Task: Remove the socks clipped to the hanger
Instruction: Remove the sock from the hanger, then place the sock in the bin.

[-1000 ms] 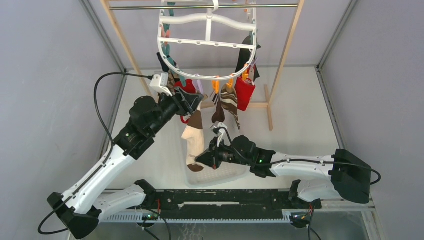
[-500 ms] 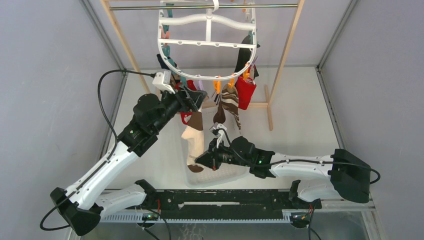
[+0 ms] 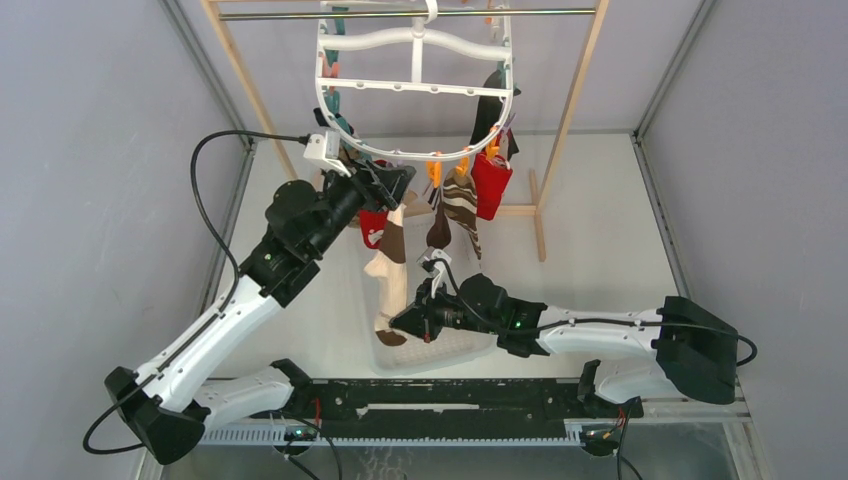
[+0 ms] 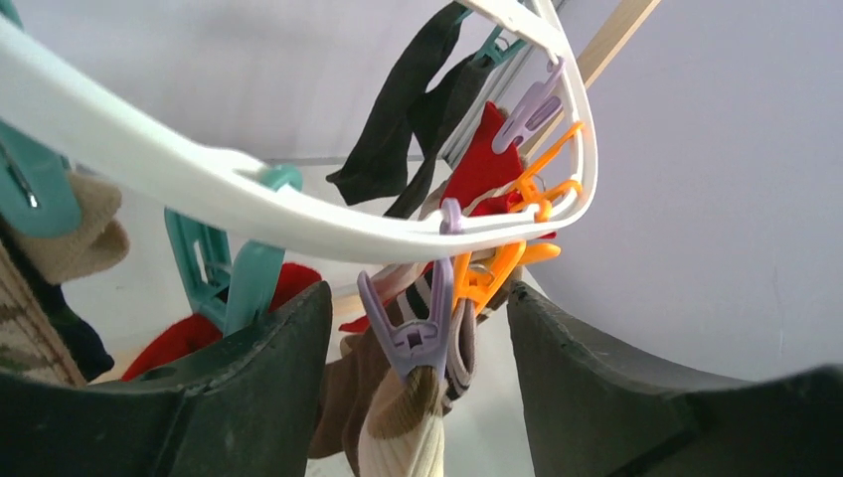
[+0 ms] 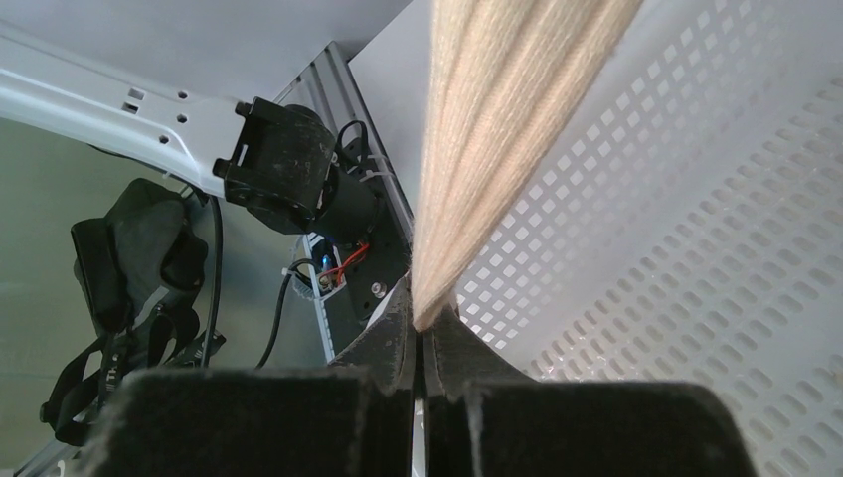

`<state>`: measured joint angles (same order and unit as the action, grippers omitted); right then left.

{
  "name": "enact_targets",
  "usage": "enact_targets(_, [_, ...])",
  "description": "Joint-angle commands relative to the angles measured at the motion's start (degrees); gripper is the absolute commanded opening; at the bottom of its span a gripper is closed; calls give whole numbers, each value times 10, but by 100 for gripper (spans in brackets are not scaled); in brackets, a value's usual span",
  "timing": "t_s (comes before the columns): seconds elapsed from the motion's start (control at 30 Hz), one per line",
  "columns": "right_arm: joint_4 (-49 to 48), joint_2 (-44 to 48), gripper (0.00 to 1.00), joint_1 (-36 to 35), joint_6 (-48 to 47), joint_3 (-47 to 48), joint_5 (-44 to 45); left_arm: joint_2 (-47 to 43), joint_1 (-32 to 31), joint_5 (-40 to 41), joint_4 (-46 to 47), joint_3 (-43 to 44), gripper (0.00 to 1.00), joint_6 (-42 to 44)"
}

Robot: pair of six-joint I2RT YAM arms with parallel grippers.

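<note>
The white hanger [image 3: 415, 88] hangs from the rod with several socks clipped along its lower rim [image 4: 249, 199]. A cream and brown sock [image 3: 385, 280] dangles from a lilac clip [image 4: 425, 333]. My left gripper [image 3: 395, 183] is open, its jaws on either side of that clip [image 4: 418, 388] without touching it. My right gripper [image 3: 402, 318] is shut on the sock's lower end [image 5: 422, 316], down by the basket. A red sock [image 3: 488, 185], a brown striped sock [image 3: 460, 205] and a black sock [image 3: 490, 110] hang to the right.
A white perforated basket [image 3: 440, 350] sits on the table under the socks, its wall [image 5: 696, 199] close to my right gripper. The wooden rack [image 3: 570, 110] with its metal rod [image 3: 400, 14] carries the hanger. Orange clips [image 4: 497, 273] and teal clips [image 4: 234, 278] crowd the lilac one.
My left gripper has risen and shifted right, up to the hanger's lower rim, and its jaws now straddle the lilac clip. The right gripper keeps its hold and has not moved.
</note>
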<state>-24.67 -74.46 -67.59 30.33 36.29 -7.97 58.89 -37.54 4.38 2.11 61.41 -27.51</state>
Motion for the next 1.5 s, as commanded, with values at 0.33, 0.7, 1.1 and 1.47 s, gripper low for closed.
enact_targets(0.33, [-12,-2,0,-7,-6,20,1,14,-2,7,24,51,58,24])
enact_targets(0.7, [-16,-8,0,-5,-4,20,-8,17,-1,13,13,62,52,26])
enact_targets(1.1, [-28,-15,0,-5,1,14,-12,18,0,14,-1,71,34,30])
enact_targets(1.47, [-33,-15,0,-6,3,9,-13,17,0,16,-9,65,33,30])
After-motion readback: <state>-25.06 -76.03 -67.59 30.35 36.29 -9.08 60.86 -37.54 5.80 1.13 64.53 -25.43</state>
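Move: The purple clip that carries the brown-and-cream sock is between the left hand's open fingertips, about 2 cm ahead of its hand point and 1 cm up. On the hanger rim at about that height, an orange clip stands some 3 cm ahead and 5 cm right of this hand, a teal clip 3 cm ahead and 5 cm left. From the right hand, which pinches the sock's foot, the purple clip is roughly 20 cm ahead, 2 cm right and 22 cm up. Edging forward and up by only about 1 cm each, the left hand closes its fingers to roughly half their starting gap and squeezes the two handles of the purple clip, with the grip effort rising at the last. The right hand keeps its pinch on the stretched sock, stays put at first, then sinks about 1 cm. ##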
